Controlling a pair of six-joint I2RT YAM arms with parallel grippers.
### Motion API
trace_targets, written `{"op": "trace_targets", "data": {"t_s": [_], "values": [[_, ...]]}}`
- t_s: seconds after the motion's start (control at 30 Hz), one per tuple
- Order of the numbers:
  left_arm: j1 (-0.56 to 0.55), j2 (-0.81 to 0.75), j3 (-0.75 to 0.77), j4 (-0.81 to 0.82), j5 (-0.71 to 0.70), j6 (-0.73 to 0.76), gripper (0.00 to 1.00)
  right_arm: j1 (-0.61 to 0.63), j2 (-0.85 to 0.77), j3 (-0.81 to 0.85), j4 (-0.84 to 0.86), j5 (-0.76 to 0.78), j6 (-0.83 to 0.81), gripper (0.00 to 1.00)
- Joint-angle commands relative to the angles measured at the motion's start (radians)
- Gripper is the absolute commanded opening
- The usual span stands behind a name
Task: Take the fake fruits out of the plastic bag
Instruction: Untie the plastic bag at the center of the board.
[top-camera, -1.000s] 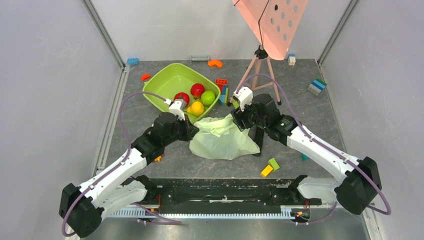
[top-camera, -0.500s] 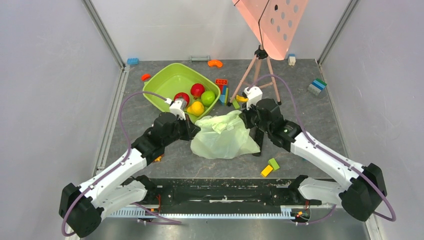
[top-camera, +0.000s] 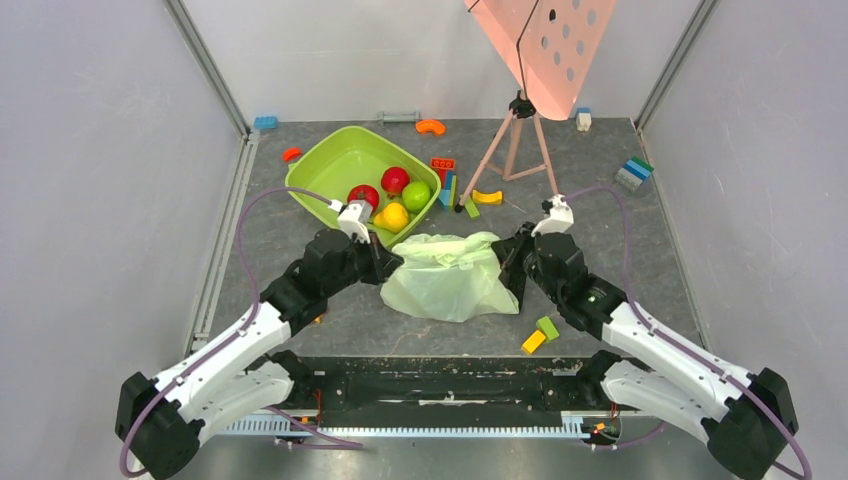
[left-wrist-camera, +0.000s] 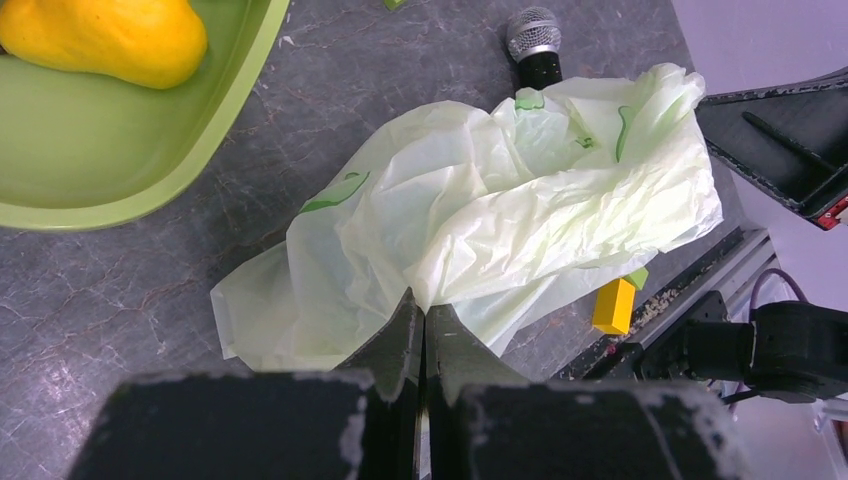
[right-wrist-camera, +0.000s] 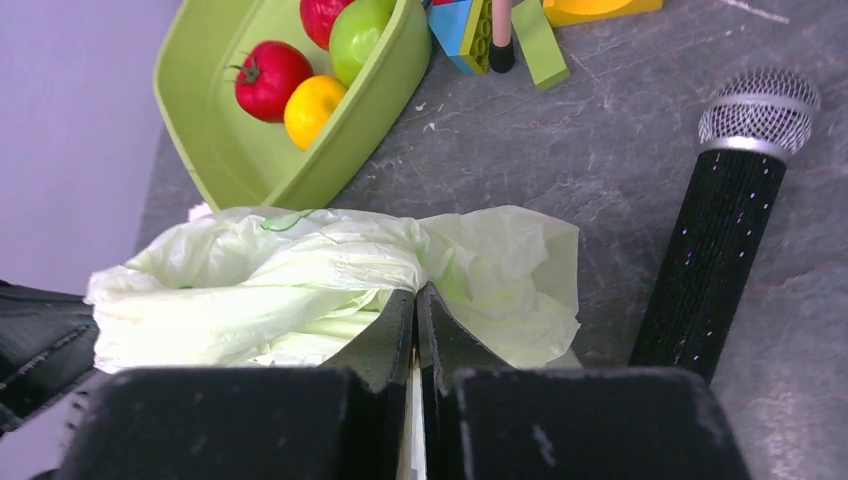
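The plastic bag (top-camera: 450, 278) hangs crumpled over the grey table between both arms, pale green and translucent. My left gripper (top-camera: 392, 262) is shut on the bag's left edge (left-wrist-camera: 500, 220), with film pinched at the tips (left-wrist-camera: 422, 305). My right gripper (top-camera: 503, 262) is shut on its right edge (right-wrist-camera: 300, 270), with film caught between the fingertips (right-wrist-camera: 416, 295). No fruit shows through the bag; what is inside is hidden. A round green fake fruit (top-camera: 416, 196) sits in the lime-green tub (top-camera: 335, 165), also in the right wrist view (right-wrist-camera: 358, 35).
The tub also holds a red tomato (top-camera: 363, 196), a red apple (top-camera: 395, 180) and a yellow pear (top-camera: 393, 216). A black microphone (right-wrist-camera: 730, 230) lies right of the bag. A tripod (top-camera: 515, 140) stands behind. Yellow (top-camera: 533, 341) and green (top-camera: 547, 327) blocks lie near the front edge.
My right arm has swung back from behind the bag to its right edge and shut on the film. The bag now hangs between both grippers. The left arm has stayed put.
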Motion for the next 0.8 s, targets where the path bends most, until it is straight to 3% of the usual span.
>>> {"op": "trace_targets", "data": {"t_s": [0.0, 0.33, 0.43, 0.63, 0.7, 0.77], "values": [[0.013, -0.044, -0.018, -0.072, -0.115, -0.017, 0.02, -0.026, -0.073, -0.049, -0.041, 0.233, 0.136, 0.00], [0.014, -0.060, -0.026, -0.091, -0.130, -0.033, 0.02, -0.041, -0.221, -0.168, -0.118, 0.303, 0.358, 0.00], [0.014, -0.057, -0.021, -0.097, -0.121, -0.030, 0.06, -0.041, -0.258, -0.200, -0.069, 0.296, 0.309, 0.00], [0.011, -0.049, 0.076, -0.103, 0.042, 0.038, 0.48, -0.041, -0.213, -0.128, 0.032, 0.148, 0.004, 0.00], [0.002, -0.046, 0.124, -0.100, 0.093, 0.056, 0.70, -0.041, -0.172, -0.080, 0.032, 0.086, -0.077, 0.00], [-0.019, -0.029, 0.197, -0.148, 0.088, 0.096, 0.85, -0.041, -0.129, -0.037, 0.028, 0.018, -0.146, 0.00]]}}
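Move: The bag's gathered neck is stretched between the grippers, each already pinching an end of it: from the left gripper its middle lies about 9 cm right and 2 cm ahead, from the right gripper about 10 cm left and 1 cm back, a little below both. The pear sits some 9 cm ahead and 2 cm left of the left gripper, in the green basin. The microphone lies about 4 cm back and 4 cm right of the right gripper, on the table. Pull the right gripper about 5 cm to the right, sinking some 2 cm and first easing back a little, while its fingers stay shut on the bag; roll its left side up about 15 degrees, then back, and turn slightly clockwise. Hold the left end against this pull, drifting back only a centimetre, then open the left fingers wide to let go. ##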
